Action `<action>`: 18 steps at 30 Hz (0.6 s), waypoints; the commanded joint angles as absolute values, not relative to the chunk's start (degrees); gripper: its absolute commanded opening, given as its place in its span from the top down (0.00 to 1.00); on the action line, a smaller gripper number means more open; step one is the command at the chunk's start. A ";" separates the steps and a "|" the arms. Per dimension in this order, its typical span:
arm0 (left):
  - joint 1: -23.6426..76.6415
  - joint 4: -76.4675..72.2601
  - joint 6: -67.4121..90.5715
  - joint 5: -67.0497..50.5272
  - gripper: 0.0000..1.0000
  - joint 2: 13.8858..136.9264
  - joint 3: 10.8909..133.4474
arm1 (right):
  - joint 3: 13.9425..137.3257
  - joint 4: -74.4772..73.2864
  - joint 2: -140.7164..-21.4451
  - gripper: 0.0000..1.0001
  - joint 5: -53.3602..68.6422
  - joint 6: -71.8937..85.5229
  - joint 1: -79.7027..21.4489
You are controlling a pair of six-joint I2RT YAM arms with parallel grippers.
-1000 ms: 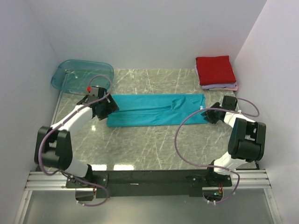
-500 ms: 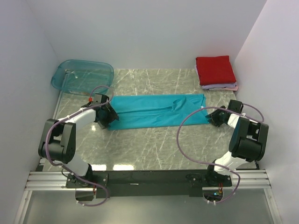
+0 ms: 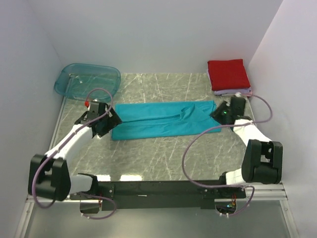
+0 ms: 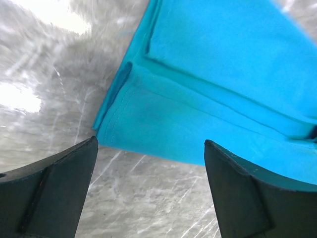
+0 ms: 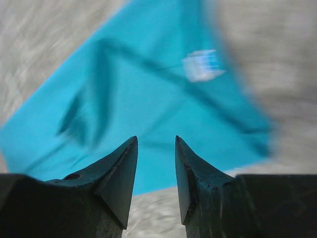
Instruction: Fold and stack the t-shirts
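The teal t-shirt (image 3: 158,120) lies folded into a long strip across the middle of the table. My left gripper (image 3: 108,124) is at its left end, open wide. In the left wrist view the shirt's hemmed corner (image 4: 106,130) lies just beyond the left gripper (image 4: 151,148), with bare table between its fingers (image 4: 59,183). My right gripper (image 3: 216,115) hovers over the shirt's right end. In the blurred right wrist view the right gripper (image 5: 156,141) is open by a narrow gap with nothing in it, teal cloth and a white label (image 5: 203,64) ahead. A folded red t-shirt (image 3: 228,73) lies on a lilac one (image 3: 235,91) at the back right.
A see-through teal tub (image 3: 86,79) stands at the back left corner. White walls close in the table on the left, the back and the right. The marble table (image 3: 158,158) runs from the shirt to the arm bases at the near edge.
My left gripper has opened wider and drawn slightly back off the shirt's left end. My right gripper has swung from beside the shirt's right edge to over its right end.
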State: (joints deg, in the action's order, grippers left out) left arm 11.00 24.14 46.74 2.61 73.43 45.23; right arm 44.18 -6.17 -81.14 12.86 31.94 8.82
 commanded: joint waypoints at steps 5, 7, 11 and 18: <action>10.81 22.68 37.28 9.39 0.07 64.60 45.27 | 51.06 -3.08 -82.78 0.56 11.24 30.23 -6.67; 10.81 22.67 36.30 9.84 0.06 65.12 45.87 | 53.17 -2.55 -86.03 0.56 11.78 31.46 -9.40; 10.81 22.50 36.12 9.32 0.06 66.71 46.40 | 57.03 -2.20 -91.13 0.56 11.86 32.08 -13.18; 10.72 21.45 36.56 7.30 0.06 65.92 45.88 | 62.92 -2.37 -98.69 0.56 11.34 32.87 -15.82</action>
State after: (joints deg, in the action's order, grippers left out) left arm 10.94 23.53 37.89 7.84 66.96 45.23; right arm 59.09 -3.86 -97.12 12.08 32.25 -15.18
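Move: About 18 cm to the right hand's left and 5 cm farther out lies the raised fold in the t-shirt's middle, some 6 cm lower. The shirt's right end is nearly level with that hand, roughly 3 cm to its left and 6 cm below; the red-topped stack stands some 20 cm ahead and 3 cm right, about 4 cm lower. From the left hand the fold is about 35 cm right, 9 cm ahead and 6 cm down. Sweeping left over the already half-folded t-shirt, the right hand travels about 17 cm from its right end to just short of the raised fold, drifting forward 4 cm, arching up a few centimetres and sinking back, its wrist turning some 25 degrees counter-clockwise, fingers still part open. The left hand, still wide open, lifts about 3 cm and edges left, away from the fold. ##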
